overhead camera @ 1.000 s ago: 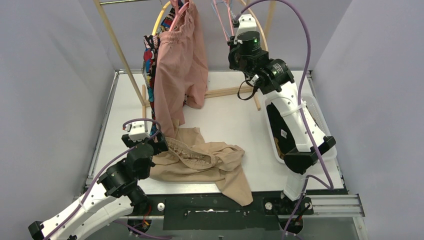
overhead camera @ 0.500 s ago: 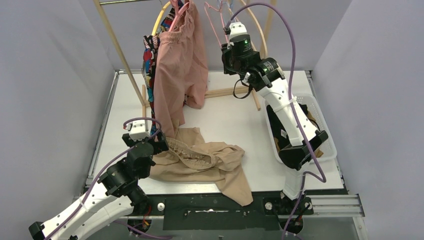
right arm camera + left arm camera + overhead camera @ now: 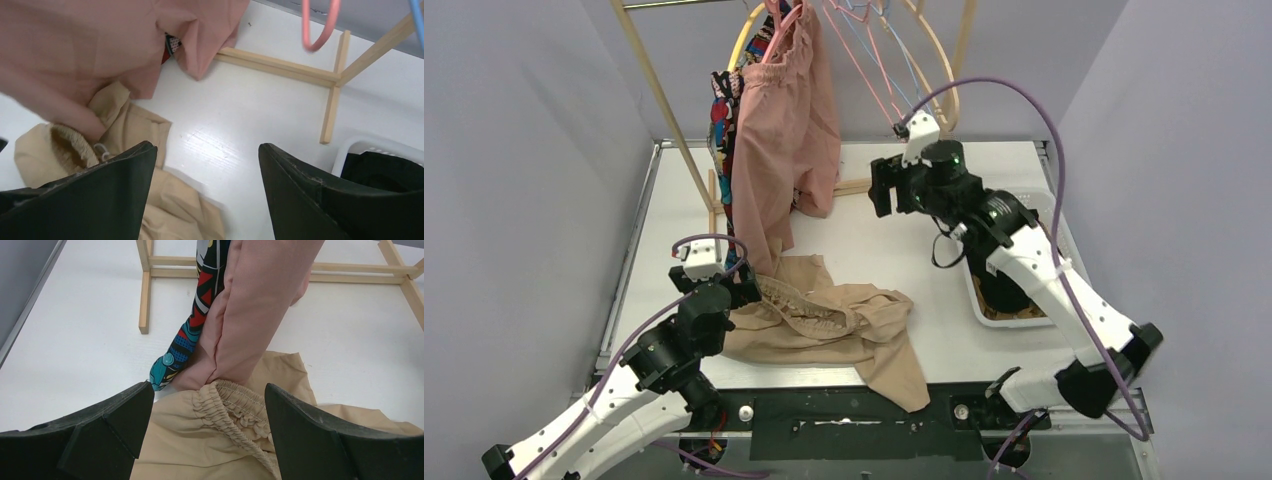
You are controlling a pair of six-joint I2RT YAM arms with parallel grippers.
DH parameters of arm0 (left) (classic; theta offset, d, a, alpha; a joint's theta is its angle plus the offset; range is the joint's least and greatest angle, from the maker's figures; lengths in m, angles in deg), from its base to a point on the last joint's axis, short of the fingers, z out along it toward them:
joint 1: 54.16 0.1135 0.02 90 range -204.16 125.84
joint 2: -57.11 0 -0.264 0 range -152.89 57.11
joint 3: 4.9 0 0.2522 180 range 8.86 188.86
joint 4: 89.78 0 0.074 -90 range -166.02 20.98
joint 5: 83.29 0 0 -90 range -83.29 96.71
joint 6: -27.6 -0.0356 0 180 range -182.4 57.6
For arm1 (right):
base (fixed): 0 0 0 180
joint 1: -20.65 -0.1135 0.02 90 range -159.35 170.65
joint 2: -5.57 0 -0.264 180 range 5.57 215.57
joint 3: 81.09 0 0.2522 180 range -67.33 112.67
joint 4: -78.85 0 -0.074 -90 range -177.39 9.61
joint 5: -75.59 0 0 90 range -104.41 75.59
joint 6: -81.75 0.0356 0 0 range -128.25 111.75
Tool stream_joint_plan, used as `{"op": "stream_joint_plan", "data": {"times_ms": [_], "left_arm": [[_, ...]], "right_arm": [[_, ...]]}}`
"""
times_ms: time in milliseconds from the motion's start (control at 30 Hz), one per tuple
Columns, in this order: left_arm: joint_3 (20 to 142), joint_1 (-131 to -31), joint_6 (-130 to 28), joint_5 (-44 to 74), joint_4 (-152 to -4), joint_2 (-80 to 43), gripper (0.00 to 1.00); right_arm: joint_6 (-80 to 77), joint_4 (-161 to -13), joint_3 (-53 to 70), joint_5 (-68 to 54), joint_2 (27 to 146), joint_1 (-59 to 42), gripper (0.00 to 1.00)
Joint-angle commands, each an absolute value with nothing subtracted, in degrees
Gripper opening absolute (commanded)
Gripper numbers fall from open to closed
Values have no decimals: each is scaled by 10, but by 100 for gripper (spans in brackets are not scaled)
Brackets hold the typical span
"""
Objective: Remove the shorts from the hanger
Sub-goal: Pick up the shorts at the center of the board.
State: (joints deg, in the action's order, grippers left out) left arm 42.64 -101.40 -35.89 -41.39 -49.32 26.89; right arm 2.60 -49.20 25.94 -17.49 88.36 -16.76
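The dusty pink shorts (image 3: pixel 784 130) hang from a pink hanger (image 3: pixel 786 18) on the rack, with the comic-print shorts (image 3: pixel 722 115) behind them. The beige shorts (image 3: pixel 829 320) lie crumpled on the table. My left gripper (image 3: pixel 207 390) is open well above the table, to the left of their gathered waistband (image 3: pixel 240 407), touching nothing. My right gripper (image 3: pixel 882 190) is open and empty in mid-air over the table, to the right of the pink shorts (image 3: pixel 75 55). Empty pink and blue hangers (image 3: pixel 874 60) dangle above it.
A white basket (image 3: pixel 1014 323) at the right holds black shorts (image 3: pixel 385 170) and something brown. The wooden rack's base bars (image 3: pixel 280 67) lie across the back of the table, and its slanted upright (image 3: pixel 659 95) stands at the left. Grey walls close in both sides.
My right gripper has opened and let go of the empty hanger, then dropped down and forward from the rack. The empty hangers have swung. The left arm has not moved.
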Motion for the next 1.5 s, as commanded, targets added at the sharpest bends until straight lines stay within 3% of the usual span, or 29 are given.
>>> {"op": "stream_joint_plan", "data": {"times_ms": [0, 267, 433, 700, 1067, 1100, 1133, 1467], "left_arm": [[436, -1008, -366, -405, -526, 266, 82], [436, -1002, -366, -403, -528, 264, 82], [436, -1000, -366, -406, -527, 266, 82], [440, -997, -354, -430, -512, 274, 82], [452, -990, -256, -507, -442, 273, 82], [451, -987, -254, -505, -444, 271, 82], [451, -984, -252, -503, -444, 264, 82], [445, -815, -244, -420, -457, 228, 82]], "right_arm": [[1, -654, 127, -129, 783, -186, 80], [-47, -776, -81, -118, 667, -274, 85], [-100, -781, -144, -45, 672, -340, 85], [-158, -725, -116, -75, 809, -442, 86], [-136, -852, -99, -138, 909, -469, 92], [-141, -855, -97, -143, 916, -470, 100], [-144, -853, -92, -150, 923, -471, 98], [-122, -907, -89, -106, 977, -476, 98]]}}
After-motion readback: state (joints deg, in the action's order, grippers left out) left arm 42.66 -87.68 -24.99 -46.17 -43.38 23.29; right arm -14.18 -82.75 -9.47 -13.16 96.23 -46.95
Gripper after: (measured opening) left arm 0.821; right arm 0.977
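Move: The beige shorts lie spread on the table about 17 cm back, 10 cm left and 29 cm below the right hand. From that hand the hanging pink trousers are some 15 cm left and 5 cm ahead, roughly level; the patterned trousers hang about 25 cm left, 5 cm ahead and 5 cm lower. From the left hand, the shorts' middle is about 2 cm ahead, 14 cm right and 17 cm below. Right hand sinks about 20 cm, back and left over the waistband, turning counter-clockwise, opening; left hand swings left. ##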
